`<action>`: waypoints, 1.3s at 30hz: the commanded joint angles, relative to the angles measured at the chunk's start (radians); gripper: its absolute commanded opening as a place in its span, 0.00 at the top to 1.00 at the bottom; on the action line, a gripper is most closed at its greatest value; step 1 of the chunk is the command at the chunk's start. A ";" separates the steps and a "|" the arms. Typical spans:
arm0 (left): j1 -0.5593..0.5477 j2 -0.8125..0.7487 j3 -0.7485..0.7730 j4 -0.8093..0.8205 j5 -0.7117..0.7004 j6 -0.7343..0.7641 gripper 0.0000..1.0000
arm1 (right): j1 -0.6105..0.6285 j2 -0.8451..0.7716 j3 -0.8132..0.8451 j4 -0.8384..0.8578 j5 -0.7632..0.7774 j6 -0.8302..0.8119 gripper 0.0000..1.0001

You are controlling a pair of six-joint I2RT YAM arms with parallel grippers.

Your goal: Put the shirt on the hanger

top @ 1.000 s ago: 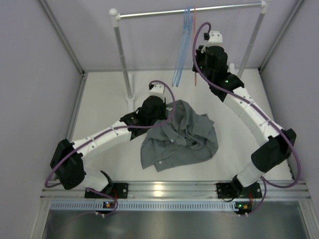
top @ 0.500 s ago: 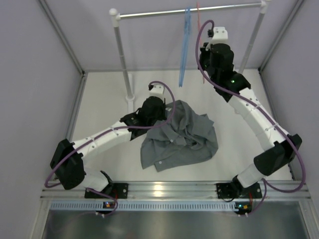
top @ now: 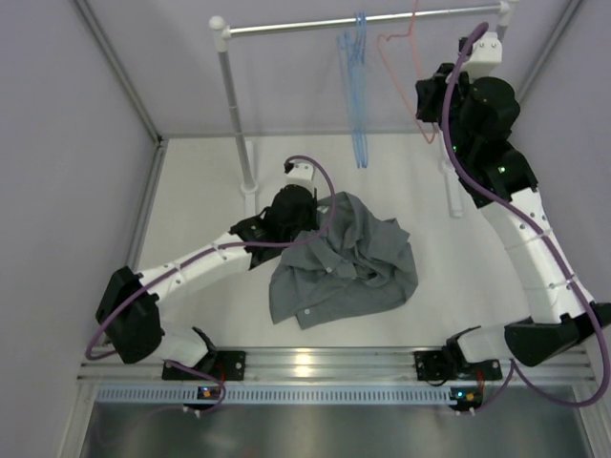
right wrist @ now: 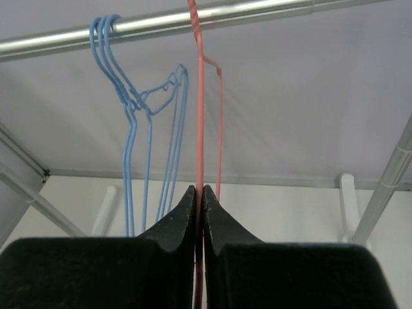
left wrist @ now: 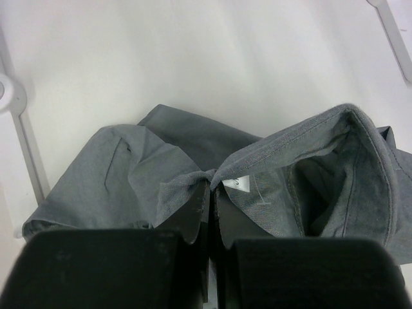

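Note:
The grey shirt (top: 348,262) lies crumpled on the white table in the top view. My left gripper (top: 304,215) is shut on its collar (left wrist: 283,154) beside the small white neck label (left wrist: 239,182), at the shirt's upper left. The pink wire hanger (top: 401,72) is held up at the rail at the back right, tilted. My right gripper (right wrist: 200,188) is shut on one thin pink wire of the hanger (right wrist: 199,103), with the hook lifted off the rail. In the top view my right gripper (top: 431,103) sits at the hanger's lower right.
A silver clothes rail (top: 363,19) on white posts (top: 234,105) spans the back. Light blue hangers (top: 355,86) hang left of the pink one and also show in the right wrist view as light blue hangers (right wrist: 138,109). Grey walls close in both sides.
My right arm has swung right and up along the rail, dragging the pink hanger away from the blue ones, which still hang bunched together. Left arm and shirt have not moved.

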 commanded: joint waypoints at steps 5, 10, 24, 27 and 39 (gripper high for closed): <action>-0.004 -0.057 -0.021 0.072 -0.022 0.010 1.00 | -0.067 -0.013 -0.100 0.025 -0.096 0.042 1.00; -0.004 -0.053 -0.013 0.070 -0.027 0.021 1.00 | -0.099 -0.039 -0.157 0.083 -0.159 0.023 1.00; -0.004 -0.031 0.010 0.074 -0.005 0.027 1.00 | -0.125 -0.157 -0.092 0.107 -0.128 -0.028 1.00; -0.004 -0.033 0.012 0.072 -0.004 0.032 1.00 | -0.128 -0.172 -0.100 0.109 -0.124 -0.036 1.00; 0.000 0.030 0.074 0.070 0.011 0.086 1.00 | -0.127 -0.600 -0.431 0.009 -0.213 -0.060 1.00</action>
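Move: The right hand already pinches the red hanger by its lower bar; the shirt it is meant for has its middle about 12 cm back, 14 cm to the left and some 43 cm below. The nearest stretch of the rail is straight ahead of that hand, roughly 7 cm out and 10 cm up, and the blue hangers hang 7 cm ahead and 10 cm to its left, about level in height. From the left hand, the shirt's middle is 5 cm back, 5 cm right and 15 cm below. Keeping its pinch on the red hanger's lower bar, the right hand first dips about 7 cm and slightly forward under the rail, its fingers tipping down, then climbs some 8 cm again while starting to draw back and tipping the fingers up. It then pulls quickly back towards the base, ending about 11 cm behind its start and 5 cm to the right, away from the rail, while the left hand stays put with the shirt's raised edge still in its fingers. ##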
